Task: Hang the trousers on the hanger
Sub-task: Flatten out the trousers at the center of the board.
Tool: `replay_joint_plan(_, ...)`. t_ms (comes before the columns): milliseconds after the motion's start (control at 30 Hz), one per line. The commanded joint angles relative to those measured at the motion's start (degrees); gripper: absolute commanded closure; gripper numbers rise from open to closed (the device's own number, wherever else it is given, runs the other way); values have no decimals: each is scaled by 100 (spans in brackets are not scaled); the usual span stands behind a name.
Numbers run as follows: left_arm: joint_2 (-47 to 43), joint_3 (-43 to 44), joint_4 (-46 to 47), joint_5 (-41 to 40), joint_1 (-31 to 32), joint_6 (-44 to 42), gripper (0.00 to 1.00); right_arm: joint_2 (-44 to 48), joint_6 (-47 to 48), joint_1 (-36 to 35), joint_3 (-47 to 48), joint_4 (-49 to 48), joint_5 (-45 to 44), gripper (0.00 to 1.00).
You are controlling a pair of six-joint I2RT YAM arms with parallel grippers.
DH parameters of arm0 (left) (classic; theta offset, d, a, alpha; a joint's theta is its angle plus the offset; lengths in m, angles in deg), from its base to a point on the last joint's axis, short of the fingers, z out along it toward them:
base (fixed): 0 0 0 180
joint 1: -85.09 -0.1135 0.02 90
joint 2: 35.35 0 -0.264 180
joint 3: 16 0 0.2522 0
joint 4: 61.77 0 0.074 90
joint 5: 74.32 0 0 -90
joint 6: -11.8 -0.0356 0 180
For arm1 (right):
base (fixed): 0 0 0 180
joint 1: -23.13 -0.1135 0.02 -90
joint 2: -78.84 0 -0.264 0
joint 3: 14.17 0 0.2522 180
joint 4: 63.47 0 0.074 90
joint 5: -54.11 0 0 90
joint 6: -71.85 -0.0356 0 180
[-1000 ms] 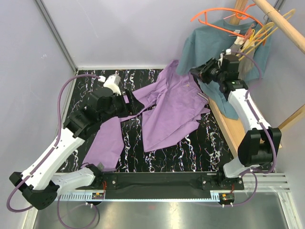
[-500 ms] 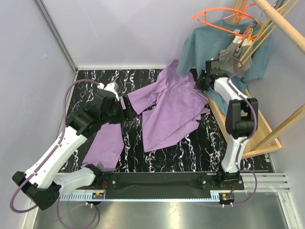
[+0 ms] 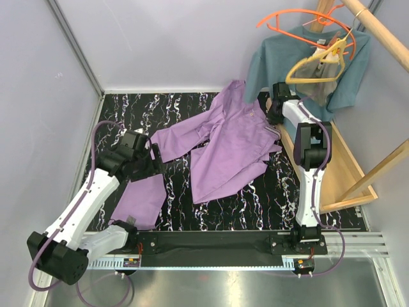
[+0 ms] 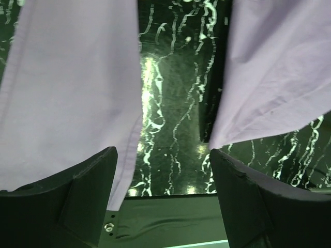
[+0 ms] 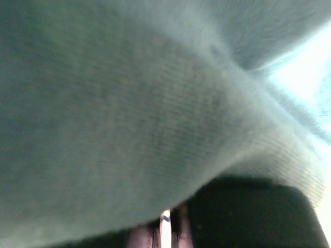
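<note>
The lilac trousers point(image 3: 230, 147) lie spread on the black marble table, one leg point(image 3: 144, 198) trailing to the near left. My left gripper point(image 3: 152, 160) hovers open over bare table between two folds of trousers point(image 4: 67, 77), holding nothing point(image 4: 163, 153). The yellow hanger point(image 3: 295, 66) hangs in front of the teal shirt point(image 3: 281, 57) on the rack. My right gripper point(image 3: 276, 105) is tucked under that shirt's hem, just left of the hanger. Teal cloth point(image 5: 129, 103) fills the right wrist view and hides only part of the fingers.
An orange hanger point(image 3: 291, 16) and a wooden rod point(image 3: 377, 32) sit above the shirt. A small grey garment point(image 3: 317, 69) hangs behind the yellow hanger. The wooden rack base point(image 3: 332, 166) lines the table's right side. Walls close in at the left and back.
The right arm folded upright and its gripper moved in under the teal shirt. The yellow hanger swung out in front of the shirt. The left arm drew back to the near left.
</note>
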Motion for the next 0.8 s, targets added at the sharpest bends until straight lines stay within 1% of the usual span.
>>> replay_joint_plan(0, 6, 20, -6, 81, -221, -320, 22, -255, 12, 328, 641, 353, -623, 93)
replay_joint_plan(100, 120, 64, -33, 90, -424, -460, 22, -449, -41, 390, 1028, 679, -1043, 92)
replay_joint_plan(167, 261, 143, -24, 29, -450, -487, 21, -580, -76, 626, 1282, 889, -1106, 92)
replay_joint_plan(233, 419, 178, 19, 2, -450, -522, 21, -852, -243, 732, 1581, 1390, -1291, 91)
replay_joint_plan(267, 489, 240, 20, 2, -450, -548, 21, -923, -287, 820, 1852, 1539, -1256, 91)
replay_joint_plan(333, 682, 284, 29, -7, -450, -575, 21, -942, -191, 829, 1960, 1568, -923, 88)
replay_joint_plan(400, 762, 328, 29, -50, -450, -549, 21, -784, 19, 734, 1742, 1270, -485, 81)
replay_joint_plan(433, 823, 319, 11, -120, -450, -531, 21, -592, 47, 681, 1567, 1234, -430, 78)
replay_joint_plan(467, 858, 311, -15, -173, -450, -461, 21, -494, 56, 637, 1478, 1216, -351, 71)
replay_joint_plan(500, 894, 302, -59, -243, -450, -417, 21, -389, 38, 523, 1399, 1207, -133, 68)
replay_joint_plan(567, 1086, 319, -217, -428, -450, -268, 22, -55, 3, 452, 1162, 1277, -26, 59)
replay_joint_plan(600, 1166, 328, -296, -490, -450, -189, 22, 77, -6, 243, 1056, 1321, 157, 55)
replay_joint_plan(700, 1447, 214, -542, -701, -450, 294, 24, 648, -102, -180, 442, 1286, 413, 47)
replay_joint_plan(733, 1517, 136, -551, -649, -450, 417, 24, 919, -111, -460, 257, 1277, 458, 46)
replay_joint_plan(767, 1527, -57, -517, -579, -450, 679, 24, 1061, -120, -593, -101, 1260, 493, 44)
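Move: The waistband's striped near end lies about 6 cm back from my shut right fingers, hardly 1 cm left and 2 cm below. The rack's left rail is roughly level ahead and back, about 2 cm to the right. From my open left hand, the trousers' left leg has its lower middle about 5 cm back, 8 cm left and 15 cm down; at the same depth, the other leg's tip is some 6 cm back and 13 cm right. Low beside the trousers, I push my closed right fingers about 5 cm right and a little forward against the rack's rail, then turn back left and towards me to the waistband, opening the fingers about halfway on the way. My open left hand sinks about 5 cm and drifts 3 cm left towards the left leg, its fingers tipping more steeply down, some 15 degrees. ##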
